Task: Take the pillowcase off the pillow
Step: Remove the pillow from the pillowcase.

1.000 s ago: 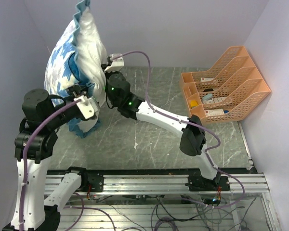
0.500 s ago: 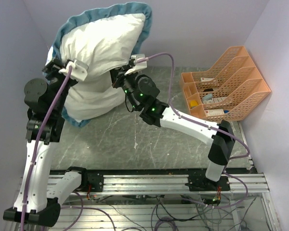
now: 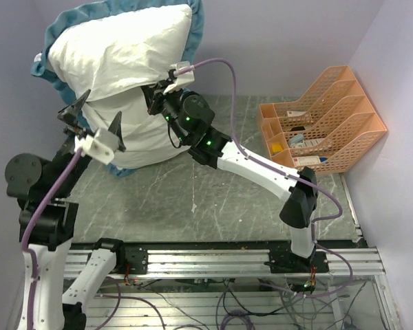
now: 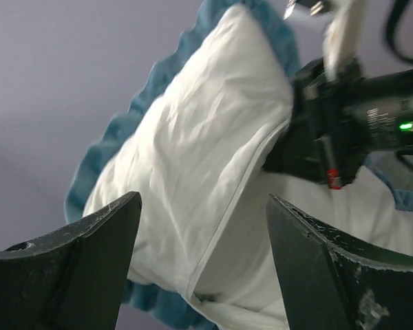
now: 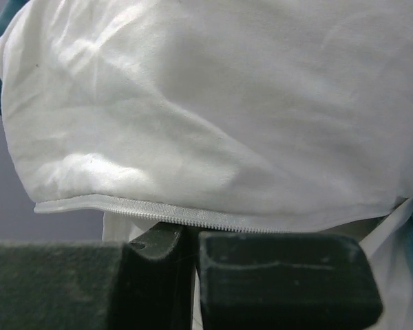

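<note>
The pillowcase (image 3: 117, 48) hangs high at the back left with its white inner side out and a teal ruffle round its rim. My right gripper (image 3: 151, 96) is shut on the case's zipper edge (image 5: 158, 214) and holds it up; thin white cloth shows between the jaws (image 5: 193, 237). The pillow (image 3: 134, 141) bulges out below the zipper opening, down to the table. In front of it my left gripper (image 3: 96, 115) stands open, a little apart from the cloth. Nothing lies between its fingers (image 4: 203, 206). The pillowcase (image 4: 186, 144) and the pillow (image 4: 261, 254) fill that wrist view.
An orange file rack (image 3: 323, 117) with small items stands at the right by the wall. Purple walls close the back and both sides. The grey marbled table (image 3: 193, 199) lies under both arms. A teal ruffle end (image 3: 124, 170) rests below the pillow.
Half a second ago my left gripper was closed against the bundle's upper left; it has let go, dropped lower and opened. The right gripper has carried the case up and slightly left.
</note>
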`<action>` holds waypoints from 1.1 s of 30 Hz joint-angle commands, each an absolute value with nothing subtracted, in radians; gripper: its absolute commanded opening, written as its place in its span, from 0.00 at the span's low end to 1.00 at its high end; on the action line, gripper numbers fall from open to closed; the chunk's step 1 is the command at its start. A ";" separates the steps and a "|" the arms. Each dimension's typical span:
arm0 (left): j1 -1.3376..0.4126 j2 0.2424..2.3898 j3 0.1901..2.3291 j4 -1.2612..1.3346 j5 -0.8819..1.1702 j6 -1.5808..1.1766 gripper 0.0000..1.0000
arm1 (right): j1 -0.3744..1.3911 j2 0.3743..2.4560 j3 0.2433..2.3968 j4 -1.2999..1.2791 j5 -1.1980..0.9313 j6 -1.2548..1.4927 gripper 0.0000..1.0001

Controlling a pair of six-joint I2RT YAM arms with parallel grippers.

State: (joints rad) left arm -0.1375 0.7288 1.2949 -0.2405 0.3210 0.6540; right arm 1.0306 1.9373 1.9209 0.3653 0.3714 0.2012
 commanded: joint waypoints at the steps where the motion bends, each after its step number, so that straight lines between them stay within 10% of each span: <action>1: -0.138 0.733 1.273 -0.353 0.519 0.775 0.84 | 1.033 1.948 1.992 0.371 0.357 0.227 0.00; 33: -0.141 0.882 1.103 0.440 0.378 0.881 0.50 | 1.084 1.924 1.890 0.417 0.144 0.264 0.00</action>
State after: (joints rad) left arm -0.1375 0.8886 1.0962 0.2703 0.3473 0.9371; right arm 1.0725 1.9396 1.8725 0.3790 0.2398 0.2504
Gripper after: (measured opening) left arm 0.506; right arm 0.007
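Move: The free stretch of the zipper edge that the open left hand goes for lies about 9 cm ahead of it, 4 cm to its right and 4 cm lower. The right gripper, shut on the same edge, is roughly 7 cm ahead, 13 cm to the right and 4 cm below the left hand; from it that stretch is some 9 cm left and 2 cm ahead. The pillow's upper bulge hangs about 18 cm ahead of the left hand and 6 cm right. Forward and down, after a slight draw back, the left hand swoops to under the zipper edge, then rises about 7 cm, tipping its fingers up some 15 degrees and half closing them around the cloth, which they now touch. The right hand keeps its pinch on the edge and brings it about 5 cm back and left towards the left hand. ##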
